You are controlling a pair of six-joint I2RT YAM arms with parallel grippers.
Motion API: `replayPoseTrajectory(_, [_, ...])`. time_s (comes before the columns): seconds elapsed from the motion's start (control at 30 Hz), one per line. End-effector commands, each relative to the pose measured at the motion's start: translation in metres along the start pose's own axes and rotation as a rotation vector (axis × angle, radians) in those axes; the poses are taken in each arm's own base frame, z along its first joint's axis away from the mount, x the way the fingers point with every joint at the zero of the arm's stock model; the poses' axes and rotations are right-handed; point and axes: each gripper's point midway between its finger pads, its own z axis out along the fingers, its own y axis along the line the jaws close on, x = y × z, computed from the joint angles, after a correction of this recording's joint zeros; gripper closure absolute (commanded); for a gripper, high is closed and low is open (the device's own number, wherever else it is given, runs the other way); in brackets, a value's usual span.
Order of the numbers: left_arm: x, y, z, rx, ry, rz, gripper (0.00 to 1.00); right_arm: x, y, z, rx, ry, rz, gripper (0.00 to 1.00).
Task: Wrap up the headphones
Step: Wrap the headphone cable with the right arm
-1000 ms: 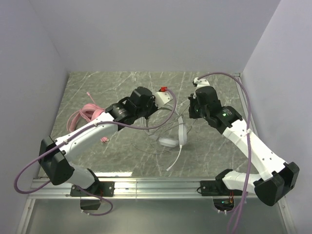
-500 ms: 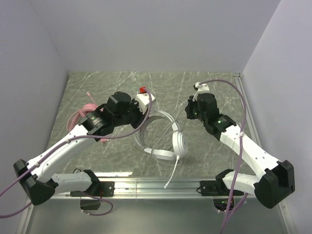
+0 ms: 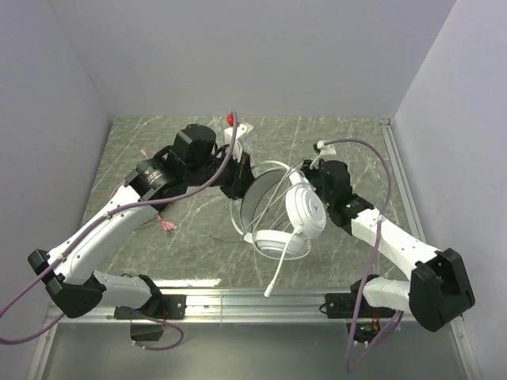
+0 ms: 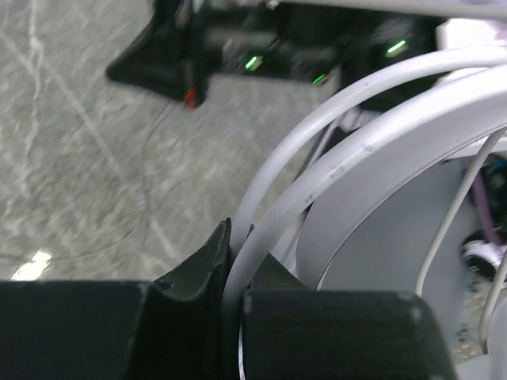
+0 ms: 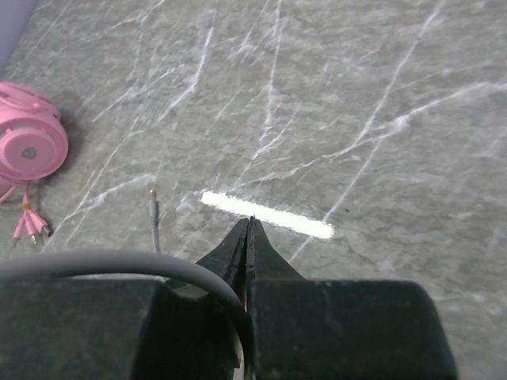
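Note:
The white headphones (image 3: 295,218) hang in the air over the middle of the table, with the mic boom pointing down toward the near edge. My left gripper (image 4: 240,234) is shut on the thin wire band of their headband (image 4: 333,134); in the top view it (image 3: 240,179) sits at the band's left side. My right gripper (image 5: 250,222) is shut, and the pale cable (image 5: 119,263) curves into the base of its jaws. The pink headphones (image 5: 28,150) lie at the left of the table, mostly hidden behind my left arm in the top view.
A grey jack plug (image 5: 153,207) lies on the marble beside the pink cable's ends (image 5: 32,226). A thin loop of cable (image 3: 214,237) trails on the table under the left arm. White walls close off three sides; a metal rail (image 3: 253,299) runs along the near edge.
The left arm has lifted the white headphones off the table and turned them upright, nearer the right arm. The right arm is in about the same place as before.

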Motion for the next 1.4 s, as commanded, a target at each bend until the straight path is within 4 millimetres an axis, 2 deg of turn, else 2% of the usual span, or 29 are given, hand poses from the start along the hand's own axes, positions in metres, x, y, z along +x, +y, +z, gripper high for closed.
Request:
replayPoseTrajectory(0.0, [-0.055,-0.058,-0.03,0.19,-0.143,-0.046,1.0,-0.007,0.015,0.009,-0.101,-0.06,0.043,0.94])
replayPoseTrajectory(0.3, [-0.09,-0.063,-0.022,0.175,-0.181,-0.127,1.0,0.021,0.033,0.022,-0.23,-0.032,0.104,0.96])
replayPoseTrajectory(0.37, [-0.095,-0.058,-0.021,0.143,-0.185,-0.144,1.0,0.026,0.036,0.024,-0.247,-0.027,0.121,1.0])
replayPoseTrajectory(0.43, [-0.102,-0.036,-0.013,0.025,-0.216,-0.189,1.0,0.032,0.044,0.025,-0.279,-0.007,0.129,1.0])
replayPoseTrajectory(0.57, [-0.12,0.003,-0.013,-0.186,-0.316,-0.258,1.0,0.045,0.055,0.022,-0.302,0.031,0.153,1.0])
replayPoseTrajectory(0.6, [-0.124,0.014,-0.014,-0.233,-0.34,-0.277,1.0,0.048,0.058,0.019,-0.309,0.034,0.158,1.0])
replayPoseTrajectory(0.63, [-0.128,0.032,-0.017,-0.304,-0.372,-0.297,1.0,0.058,0.06,0.014,-0.313,0.052,0.162,1.0])
replayPoseTrajectory(0.7, [-0.131,0.054,-0.018,-0.369,-0.398,-0.333,1.0,0.061,0.068,0.005,-0.337,0.045,0.182,1.0])
replayPoseTrajectory(0.73, [-0.136,0.073,-0.024,-0.411,-0.427,-0.363,1.0,0.072,0.067,0.0,-0.336,0.06,0.189,1.0])
replayPoseTrajectory(0.77, [-0.136,0.084,-0.024,-0.425,-0.433,-0.395,1.0,0.071,0.078,-0.009,-0.362,0.043,0.194,1.0])
replayPoseTrajectory(0.83, [-0.141,0.111,-0.028,-0.469,-0.469,-0.427,1.0,0.082,0.084,-0.019,-0.379,0.05,0.197,1.0])
replayPoseTrajectory(0.93, [-0.141,0.152,-0.033,-0.566,-0.509,-0.485,1.0,0.089,0.107,-0.037,-0.431,0.067,0.17,1.0])
replayPoseTrajectory(1.0, [-0.139,0.174,-0.027,-0.606,-0.515,-0.531,1.0,0.101,0.127,-0.049,-0.48,0.11,0.131,1.0])
replayPoseTrajectory(1.07, [-0.141,0.193,-0.032,-0.67,-0.541,-0.557,1.0,0.105,0.134,-0.057,-0.474,0.123,0.109,1.0])
replayPoseTrajectory(1.1, [-0.139,0.21,-0.034,-0.743,-0.558,-0.562,1.0,0.107,0.142,-0.063,-0.49,0.133,0.098,1.0])
replayPoseTrajectory(1.23, [-0.133,0.244,-0.047,-0.937,-0.618,-0.556,1.0,0.107,0.151,-0.086,-0.533,0.162,0.056,1.0])
replayPoseTrajectory(1.27, [-0.126,0.254,-0.046,-0.984,-0.611,-0.554,1.0,0.107,0.152,-0.089,-0.538,0.171,0.045,1.0])
replayPoseTrajectory(1.33, [-0.118,0.272,-0.062,-1.125,-0.648,-0.546,1.0,0.095,0.157,-0.097,-0.554,0.166,0.016,1.0])
replayPoseTrajectory(1.37, [-0.108,0.282,-0.063,-1.185,-0.624,-0.518,1.0,0.102,0.152,-0.1,-0.532,0.209,-0.004,1.0])
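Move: Behind the right hand, roughly 12 cm back, 8 cm to its left and 8 cm higher, hang the white headphones whose cable its fingers hold; their near ear cup is about 11 cm back, 1 cm left and 6 cm up. From the left hand, which grips the headband, their middle lies some 9 cm right, 3 cm back and 6 cm lower. The pink headphones lie 28 cm left of the left hand and 12 cm ahead, about 30 cm below. Drawing the white cable between its nearly shut fingers, the right hand first eases left and down about 5 cm, then pulls back some 17 cm, turning counter-clockwise. The left hand keeps its pinch on the headband, lifts about 7 cm, then carries the headphones roughly 24 cm forward and 14 cm left, sinking again and swinging them 70 degrees counter-clockwise. ##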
